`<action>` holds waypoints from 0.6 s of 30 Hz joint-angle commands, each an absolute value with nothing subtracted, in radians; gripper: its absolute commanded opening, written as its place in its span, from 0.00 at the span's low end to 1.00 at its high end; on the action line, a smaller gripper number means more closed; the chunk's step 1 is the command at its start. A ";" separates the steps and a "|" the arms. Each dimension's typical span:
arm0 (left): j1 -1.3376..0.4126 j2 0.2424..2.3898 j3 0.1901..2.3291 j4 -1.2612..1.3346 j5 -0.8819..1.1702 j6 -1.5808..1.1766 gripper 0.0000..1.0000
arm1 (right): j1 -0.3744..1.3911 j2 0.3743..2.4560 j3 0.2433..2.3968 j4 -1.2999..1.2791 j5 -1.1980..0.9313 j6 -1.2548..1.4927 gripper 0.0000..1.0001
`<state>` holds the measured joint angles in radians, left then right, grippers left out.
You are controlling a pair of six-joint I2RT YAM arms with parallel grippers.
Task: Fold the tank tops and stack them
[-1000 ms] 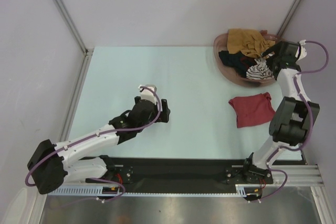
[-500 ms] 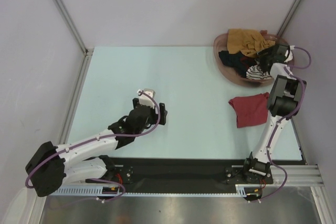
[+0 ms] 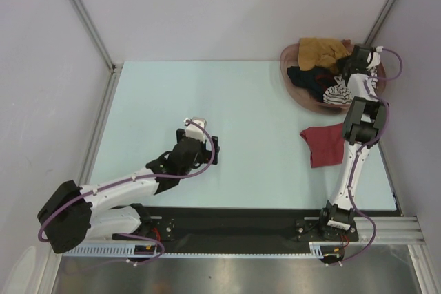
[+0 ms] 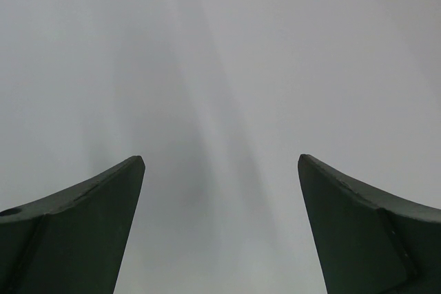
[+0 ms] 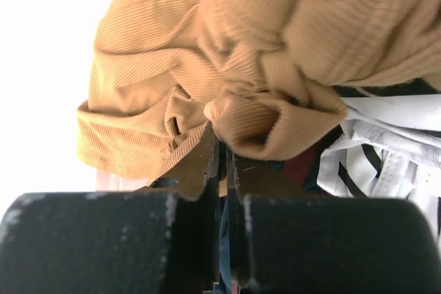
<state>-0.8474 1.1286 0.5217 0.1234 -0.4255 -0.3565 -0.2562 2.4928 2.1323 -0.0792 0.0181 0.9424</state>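
Observation:
The mustard-brown tank top [image 3: 320,51] lies bunched at the back of the basket [image 3: 292,56], with a black tank top [image 3: 306,77] and a striped one [image 3: 336,92] in front of it. My right gripper [image 3: 344,67] reaches into the basket. In the right wrist view its jaws [image 5: 222,144] are shut, pinching a fold of the mustard cloth [image 5: 262,46]; the striped top [image 5: 386,149] lies just to the right. A dark red tank top [image 3: 329,144] lies flat on the table. My left gripper [image 3: 200,141] stands open mid-table, nothing between its fingers [image 4: 89,197].
The pinkish-brown oval basket sits at the table's back right corner, close to the right wall post [image 3: 389,1]. The pale table surface [image 3: 207,94] stretches left of the clothes. The black rail [image 3: 234,222] with both arm bases runs along the near edge.
My right gripper has pushed further back into the basket to the mustard top and gone from open to shut. The left arm has barely moved.

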 commanded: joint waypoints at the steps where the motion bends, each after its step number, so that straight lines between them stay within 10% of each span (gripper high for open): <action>1: -0.839 1.128 0.552 0.158 -0.445 -0.336 1.00 | -0.229 2.441 2.194 -0.072 0.029 0.853 0.00; 18: -0.839 0.994 0.503 0.126 -0.566 -0.357 1.00 | 0.240 1.757 2.036 -0.063 0.053 0.272 0.00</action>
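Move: My right fingers are already shut on the near right part of the mustard tank top, whose middle is about 4 cm ahead and 6 cm left. The dark cloth is some 15 cm left and 7 cm back, the striped one 5 cm right and 9 cm back. The open table middle it goes to is roughly 45 cm left, 27 cm back and 12 cm down; the folded red top is 9 cm left, 30 cm back. From my left hand the mustard top lies about 45 cm ahead and 47 cm right. I keep my right pinch on the mustard tank top and haul it up out of the basket with gathering speed, about 30 cm up and 22 cm left, drawing back some 9 cm late on. That wrist rolls its left side down, swings counter-clockwise and tips the fingers upward. My open left hand rises about 3 cm over the bare table. ##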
